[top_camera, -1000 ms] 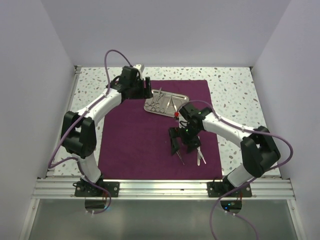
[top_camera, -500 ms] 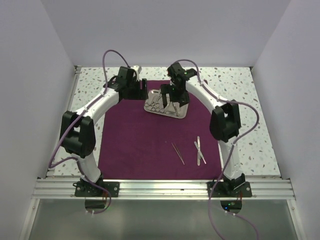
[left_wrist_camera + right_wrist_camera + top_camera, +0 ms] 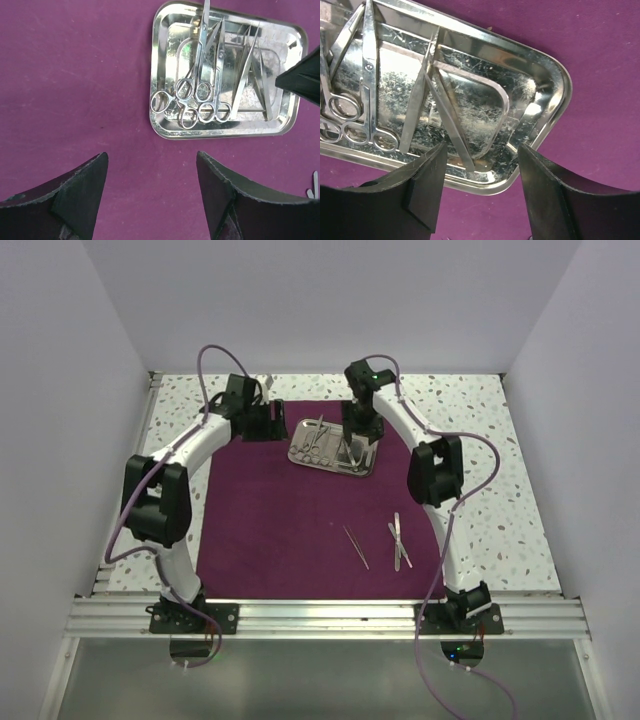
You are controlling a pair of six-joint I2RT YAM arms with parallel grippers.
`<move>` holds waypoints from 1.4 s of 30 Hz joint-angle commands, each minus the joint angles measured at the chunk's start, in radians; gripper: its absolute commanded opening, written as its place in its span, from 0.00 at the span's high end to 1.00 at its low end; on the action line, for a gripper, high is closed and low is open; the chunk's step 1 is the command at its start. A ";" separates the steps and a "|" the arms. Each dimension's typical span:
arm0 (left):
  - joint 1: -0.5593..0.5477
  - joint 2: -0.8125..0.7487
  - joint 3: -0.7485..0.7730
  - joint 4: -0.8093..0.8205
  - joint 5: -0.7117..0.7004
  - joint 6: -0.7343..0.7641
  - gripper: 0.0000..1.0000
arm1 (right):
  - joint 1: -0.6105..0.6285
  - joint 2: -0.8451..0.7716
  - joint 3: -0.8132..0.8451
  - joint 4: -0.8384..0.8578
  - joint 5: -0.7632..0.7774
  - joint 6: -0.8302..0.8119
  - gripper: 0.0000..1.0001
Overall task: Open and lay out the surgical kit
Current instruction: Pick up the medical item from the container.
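The surgical kit lies unwrapped, its dark purple cloth (image 3: 270, 520) spread flat. At the cloth's back stands the steel tray (image 3: 296, 458), holding ring-handled scissors (image 3: 195, 90) and tweezers (image 3: 445, 115). My right gripper (image 3: 480, 155) hovers open over the tray's corner (image 3: 555, 115). One tweezers end lies between its fingers, apart from both. My left gripper (image 3: 152, 160) is open over bare cloth, just short of the tray rim (image 3: 165, 131). A thin probe (image 3: 356, 547) and crossed tweezers (image 3: 400, 542) lie on the cloth at the front right.
The cloth sits on a speckled white tabletop (image 3: 470, 420) walled in by pale panels. A metal rail (image 3: 320, 618) carries both arm bases at the near edge. A right finger (image 3: 302, 80) pokes into the left wrist view beside the tray.
My right arm swung from the front right of the cloth back to the tray, and its jaws narrowed. The probe and tweezers stay where it was. The left gripper drew slightly left.
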 commanded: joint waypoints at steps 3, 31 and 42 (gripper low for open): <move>0.004 0.071 0.074 -0.001 0.044 0.001 0.26 | 0.011 0.001 0.029 -0.018 -0.002 -0.017 0.38; 0.019 0.085 0.086 -0.008 0.067 -0.008 0.27 | 0.055 0.075 0.006 -0.069 0.153 -0.014 1.00; 0.010 0.057 0.083 0.018 0.081 -0.030 0.27 | 0.051 -0.250 -0.253 -0.034 0.159 0.002 1.00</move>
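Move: The tweezers lying rightmost in the tray are almost under the right hand's open fingers: about 2 cm back, 2 cm left and 4 cm below. From this hand the second tweezers lie roughly level ahead, some 4 cm left, and the nearest scissors about 8 cm left and 1 cm ahead, both also about 4 cm lower. From the left hand, the rightmost tweezers are about level ahead, 16 cm right and 10 cm below. The right hand pinches the rightmost tweezers near their middle: after a small drift left and back it sinks about 3 cm and shuts its fingers on them. It rolls some 10 degrees, left side dipping, then draws back and to the right over 3 cm towards the tray's near right corner, starting to rise. The left hand, empty and open, sinks some 2.5 cm and stops. ##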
